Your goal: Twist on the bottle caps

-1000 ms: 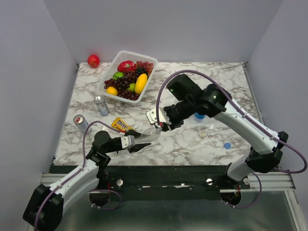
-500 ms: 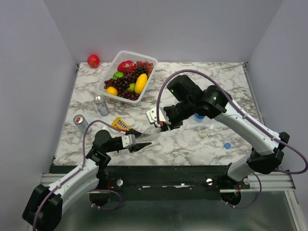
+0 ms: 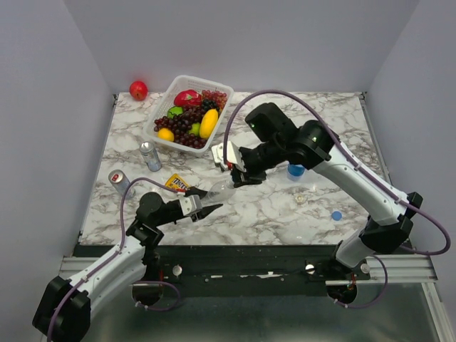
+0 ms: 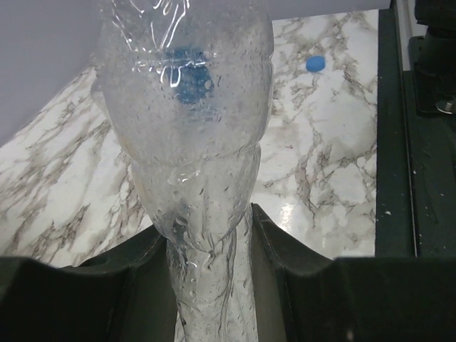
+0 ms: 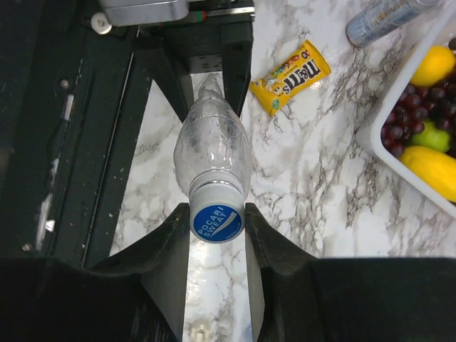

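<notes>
A colourless, crumpled bottle [image 3: 219, 191] hangs in the air between my two grippers, just above the near part of the table. My left gripper [image 4: 208, 219] is shut on its squashed base [image 4: 206, 242]; in the top view this gripper [image 3: 201, 207] sits at the bottle's lower left end. My right gripper [image 5: 217, 208] is shut on the blue-and-white cap [image 5: 217, 221], which sits on the bottle's neck [image 5: 212, 153]. A plain blue cap [image 3: 335, 214] and a pale cap [image 3: 302, 199] lie loose on the table to the right. A blue-tinted bottle [image 3: 295, 171] shows partly behind the right arm.
A yellow sweets packet [image 3: 178, 185] lies just left of the held bottle. Two slim silver cans [image 3: 149, 155] [image 3: 120, 182] stand at the left. A white basket [image 3: 164, 99] of fruit sits at the back, with a red apple [image 3: 138, 90] beside it.
My right gripper has moved up and away from the near edge with the cap end of the bottle. The bottle now slants more steeply from the left gripper, which has barely moved.
</notes>
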Robot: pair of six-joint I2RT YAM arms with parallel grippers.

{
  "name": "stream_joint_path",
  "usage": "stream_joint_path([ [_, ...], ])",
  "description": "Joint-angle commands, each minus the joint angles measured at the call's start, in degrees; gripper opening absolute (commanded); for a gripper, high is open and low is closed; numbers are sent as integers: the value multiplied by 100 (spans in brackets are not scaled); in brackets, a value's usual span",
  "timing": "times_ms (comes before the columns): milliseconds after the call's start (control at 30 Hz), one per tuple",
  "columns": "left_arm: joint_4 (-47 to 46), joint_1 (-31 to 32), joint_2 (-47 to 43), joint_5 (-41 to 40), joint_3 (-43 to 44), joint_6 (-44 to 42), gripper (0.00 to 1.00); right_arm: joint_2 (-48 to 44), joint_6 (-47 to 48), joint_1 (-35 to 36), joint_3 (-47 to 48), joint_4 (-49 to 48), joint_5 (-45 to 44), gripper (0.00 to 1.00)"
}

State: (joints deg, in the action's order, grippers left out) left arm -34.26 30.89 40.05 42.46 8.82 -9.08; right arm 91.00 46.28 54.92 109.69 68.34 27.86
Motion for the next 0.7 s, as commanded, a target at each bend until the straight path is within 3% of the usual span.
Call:
stream_joint_path([
  [0, -881, 39, -287, -659, 155, -208, 0, 461, -1164, -104, 254, -66, 106, 19],
  [100, -915, 40, -305, -774, 216, -234, 0, 805, -1937, -183, 711, -4, 229, 19],
  [233, -846, 48, -191, -932, 357, -418, 0, 858, -2893, -218, 615, -338, 82, 18],
  [333, -679, 48, -156, -1081, 550, -541, 0, 1033, -3754, -209, 685, -453, -385, 0],
  [667, 50, 48, -278, -1442, 832, -665, 0, 1236, -5725, -349, 686, -611, -879, 1],
])
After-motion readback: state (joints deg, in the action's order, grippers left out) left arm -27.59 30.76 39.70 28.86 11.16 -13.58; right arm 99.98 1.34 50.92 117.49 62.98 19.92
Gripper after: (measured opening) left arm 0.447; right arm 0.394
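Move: The white cap with the blue top is between the right pads, already on the clear bottle's mouth. That bottle's middle is about 6 cm left of and 7 cm below the right hand. From the left hand, gripping its lower end, the cap is about 10 cm right, 12 cm up and roughly 1 cm ahead. From the right hand the M&M's pack lies some 16 cm ahead, 22 cm left and 29 cm down; the blue-labelled bottle is about 20 cm ahead, 18 cm right and 18 cm below. The right hand keeps its pinch on the cap and twists it clockwise, seen from behind its own fingers, by some 45 degrees, while travelling about 5 cm forward and half that to the left. The left hand keeps its grip on the bottle's lower part and carries it along, forward and somewhat left at nearly the same height, turning about 15 degrees counter-clockwise against the right hand's twist. ##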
